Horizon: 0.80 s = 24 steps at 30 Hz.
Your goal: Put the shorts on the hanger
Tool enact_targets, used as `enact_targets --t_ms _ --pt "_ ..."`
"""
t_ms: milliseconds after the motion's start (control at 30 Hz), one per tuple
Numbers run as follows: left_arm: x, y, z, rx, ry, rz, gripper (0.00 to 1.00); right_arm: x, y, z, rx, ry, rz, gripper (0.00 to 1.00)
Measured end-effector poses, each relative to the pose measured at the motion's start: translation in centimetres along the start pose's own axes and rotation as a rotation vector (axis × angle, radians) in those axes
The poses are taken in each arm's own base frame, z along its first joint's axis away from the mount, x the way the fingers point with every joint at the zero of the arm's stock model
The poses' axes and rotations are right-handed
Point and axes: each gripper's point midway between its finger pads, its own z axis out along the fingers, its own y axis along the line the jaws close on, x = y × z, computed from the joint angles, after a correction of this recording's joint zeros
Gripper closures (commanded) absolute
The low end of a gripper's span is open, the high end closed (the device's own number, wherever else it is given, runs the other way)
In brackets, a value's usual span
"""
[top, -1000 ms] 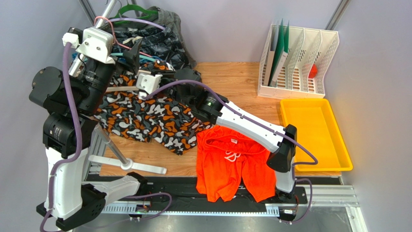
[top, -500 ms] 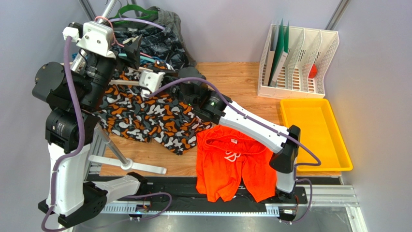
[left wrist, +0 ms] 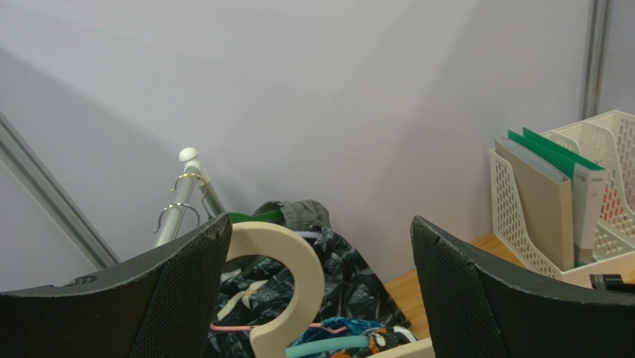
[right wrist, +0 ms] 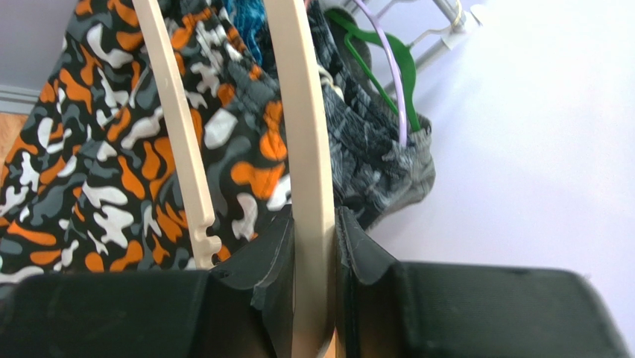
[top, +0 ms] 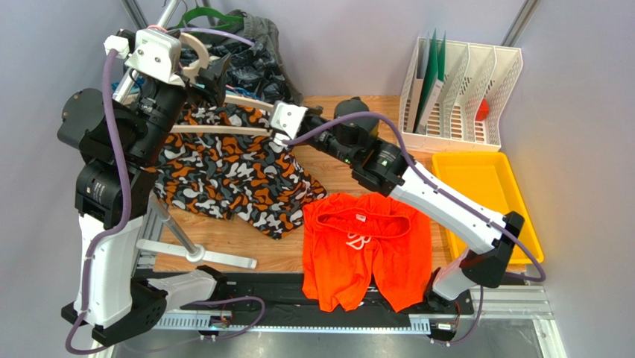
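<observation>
The orange-red shorts (top: 361, 250) lie flat at the table's front edge, with no gripper on them. The cream hanger (top: 246, 103) is held up over the back left of the table. My right gripper (top: 285, 125) is shut on the hanger's right shoulder end. The right wrist view shows the shoulder arm (right wrist: 302, 112) pinched between the jaws (right wrist: 314, 246), with the crossbar (right wrist: 175, 127) to the left. My left gripper (top: 212, 71) is open around the hanger's hook (top: 195, 48). In the left wrist view the hook (left wrist: 294, 276) stands between the fingers (left wrist: 320, 298), close to the left one.
Camouflage shorts (top: 223, 171) lie spread under the hanger. A clothes rack with dark garments and thin hangers (top: 246, 52) stands at the back left, its pole base (top: 197, 253) on the table. A white file organiser (top: 458, 93) and a yellow tray (top: 484, 209) are at the right.
My right arm has swung right and back, carrying the hanger's end with it. My left gripper now brackets the hook. The orange shorts have not moved.
</observation>
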Motion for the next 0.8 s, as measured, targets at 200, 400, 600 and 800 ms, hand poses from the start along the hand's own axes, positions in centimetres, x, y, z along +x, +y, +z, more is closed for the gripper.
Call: enact_targets --t_ms 200,400,600,800 --pt "0.0 -1.6 0.7 0.074 -0.011 -0.048 0.05 2.9 -0.8 -3.5 -0.005 0.075 0.019 1.0" --pt "0.1 -5.1 1.2 0.243 -0.028 -0.117 0.04 4.6 -2.2 -9.9 -0.014 0.127 0.051 1.0" --pt "0.4 -10.2 0.4 0.515 -0.042 -0.205 0.03 5.3 -1.6 -19.4 -0.004 0.184 0.071 1.0" --pt "5.0 -15.8 -0.6 0.801 0.054 -0.265 0.06 8.2 2.2 -26.9 0.006 0.279 0.093 1.0"
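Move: The shorts lie spread flat, their middle about 19 cm to the right of the right hand, 11 cm back and some 45 cm below. From that hand, which already holds the hanger by one end, the hook stands about 14 cm left, 8 cm ahead and 11 cm above, and the camo shorts' middle some 10 cm left, 3 cm ahead and 30 cm below. From the open left hand, the shorts are about 32 cm right, 8 cm back and 61 cm below; the hook is about 8 cm ahead, 2 cm left and 5 cm below. Still pinching the hanger's end, the right hand swings it about 25 cm right, away from the rack and towards the shorts, then also draws back and sinks some 10 cm each while turning slightly clockwise. The open left hand follows to the right, dropping mostly late, and turns clockwise some 45 degrees, tipping downward. ##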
